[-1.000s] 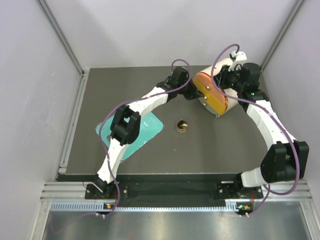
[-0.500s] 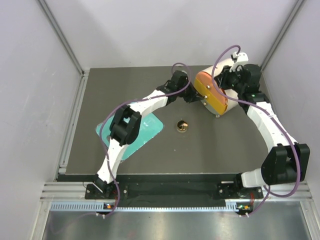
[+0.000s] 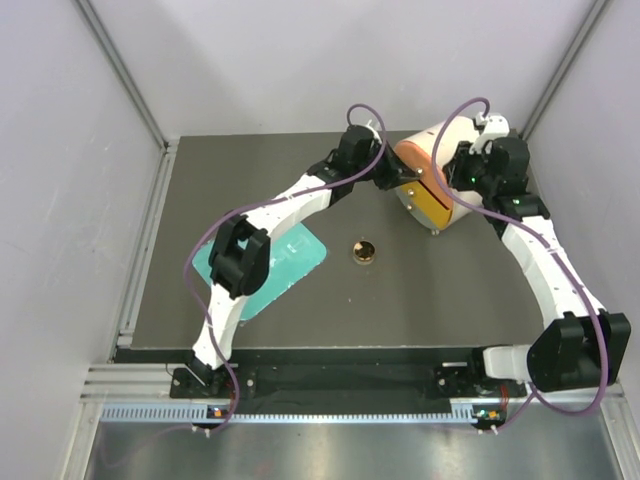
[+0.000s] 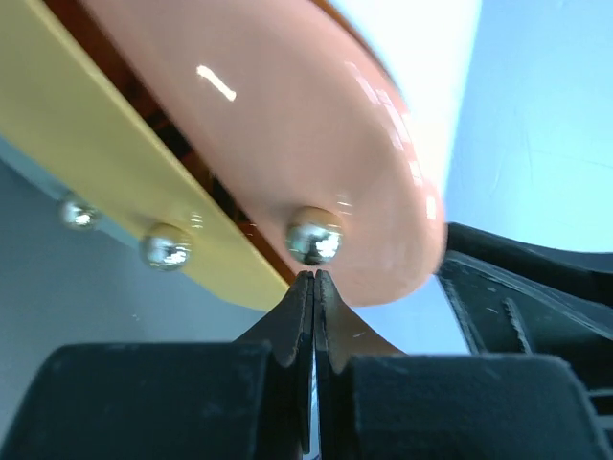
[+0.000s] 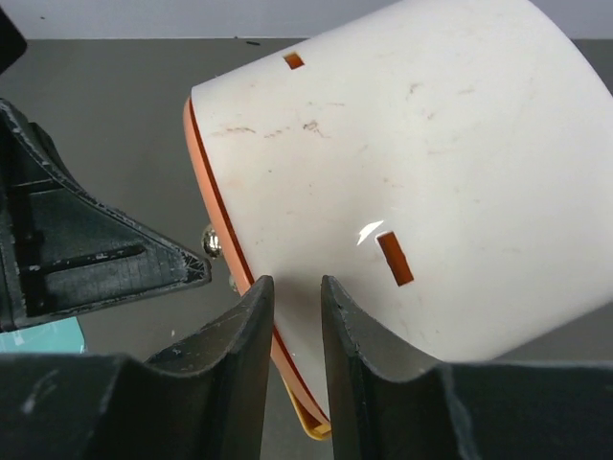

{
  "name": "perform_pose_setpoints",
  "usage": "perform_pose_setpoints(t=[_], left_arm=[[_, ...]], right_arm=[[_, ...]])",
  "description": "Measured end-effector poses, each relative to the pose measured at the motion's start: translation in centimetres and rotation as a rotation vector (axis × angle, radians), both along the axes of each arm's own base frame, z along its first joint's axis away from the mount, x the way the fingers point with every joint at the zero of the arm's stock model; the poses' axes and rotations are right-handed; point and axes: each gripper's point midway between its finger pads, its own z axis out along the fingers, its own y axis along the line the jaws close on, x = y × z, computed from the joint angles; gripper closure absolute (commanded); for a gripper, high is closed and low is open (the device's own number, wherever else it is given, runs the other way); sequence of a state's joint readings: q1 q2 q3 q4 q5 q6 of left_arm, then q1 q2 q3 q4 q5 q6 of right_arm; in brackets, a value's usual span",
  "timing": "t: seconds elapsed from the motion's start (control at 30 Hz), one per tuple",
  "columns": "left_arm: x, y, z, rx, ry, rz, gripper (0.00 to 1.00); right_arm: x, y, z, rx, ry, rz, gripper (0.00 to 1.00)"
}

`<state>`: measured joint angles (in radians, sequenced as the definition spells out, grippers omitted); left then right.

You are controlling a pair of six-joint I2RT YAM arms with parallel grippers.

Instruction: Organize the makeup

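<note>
A round gold-and-black compact [image 3: 364, 251] lies open on the dark table, alone near the middle. The tubes and palettes are out of view. My left gripper [image 3: 393, 177] is shut, with its tips [image 4: 314, 278] just under a metal knob [image 4: 314, 236] on the peach-pink drawer front [image 4: 287, 125] of the white drum [image 3: 428, 137]. It holds nothing that I can see. My right gripper [image 5: 292, 287] is narrowly open, and its fingers [image 5: 251, 316] lie against the drum's white wall [image 5: 412, 144] near the front rim.
A flat teal tray [image 3: 290, 262] lies at the left, partly under the left arm. A yellow drawer front [image 4: 134, 163] with one more knob sits below the peach one. The drum lies on its side at the back right. White walls enclose the table.
My left gripper has moved right and back, up against the drum's front. My right wrist has shifted a little to the right along the drum. The compact has not moved.
</note>
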<state>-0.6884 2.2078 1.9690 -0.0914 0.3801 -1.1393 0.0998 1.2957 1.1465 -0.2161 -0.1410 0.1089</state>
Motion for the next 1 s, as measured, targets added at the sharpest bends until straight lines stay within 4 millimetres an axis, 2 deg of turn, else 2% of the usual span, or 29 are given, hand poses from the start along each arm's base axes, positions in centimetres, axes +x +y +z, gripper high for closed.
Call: perform_pose_setpoints(t=[0.23, 0.43, 0.73, 0.9, 1.0], left_arm=[[-1.0, -1.7, 3.4, -0.06, -0.057, -0.034, 1.0], [-0.7, -2.5, 6.0, -0.108, -0.103, -0.04, 1.0], [-0.3, -2.3, 4.9, -0.08, -0.12, -0.038, 1.0], [-0.8, -0.1, 3.8, -0.033, -0.109, -0.025, 1.0], [-1.0, 1.5, 4.0, -0.023, -0.115, -0.015, 1.0]], right_arm=[[-0.3, -0.9, -0.3, 0.009, 0.026, -0.058, 0.72], [-0.6, -1.9, -0.5, 0.001, 0.042, -0.11, 0.72], [-1.7, -3.1, -1.9, -0.026, 0.107, -0.155, 0.72], [-3.3, -3.2, -5.1, -0.046, 0.228, -0.154, 0.72], [-3.8, -3.3, -6.3, -0.053, 0.273, -0.155, 0.72]])
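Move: The orange drawer's knob is right by the closed left fingertips, about 2 cm farther out, 1 cm right and 1 cm higher; the yellow drawer's front lies roughly 5 cm lower, 2 cm nearer and 3 cm right of that hand. The gold compact sits on the table some 14 cm back, 8 cm left and 20 cm below. From the right hand, the cabinet's middle is about 4 cm ahead, neither left nor right, 8 cm below. Left hand rises 6 cm at orange drawer, then eases left; right goes right, back and 6 cm down. ##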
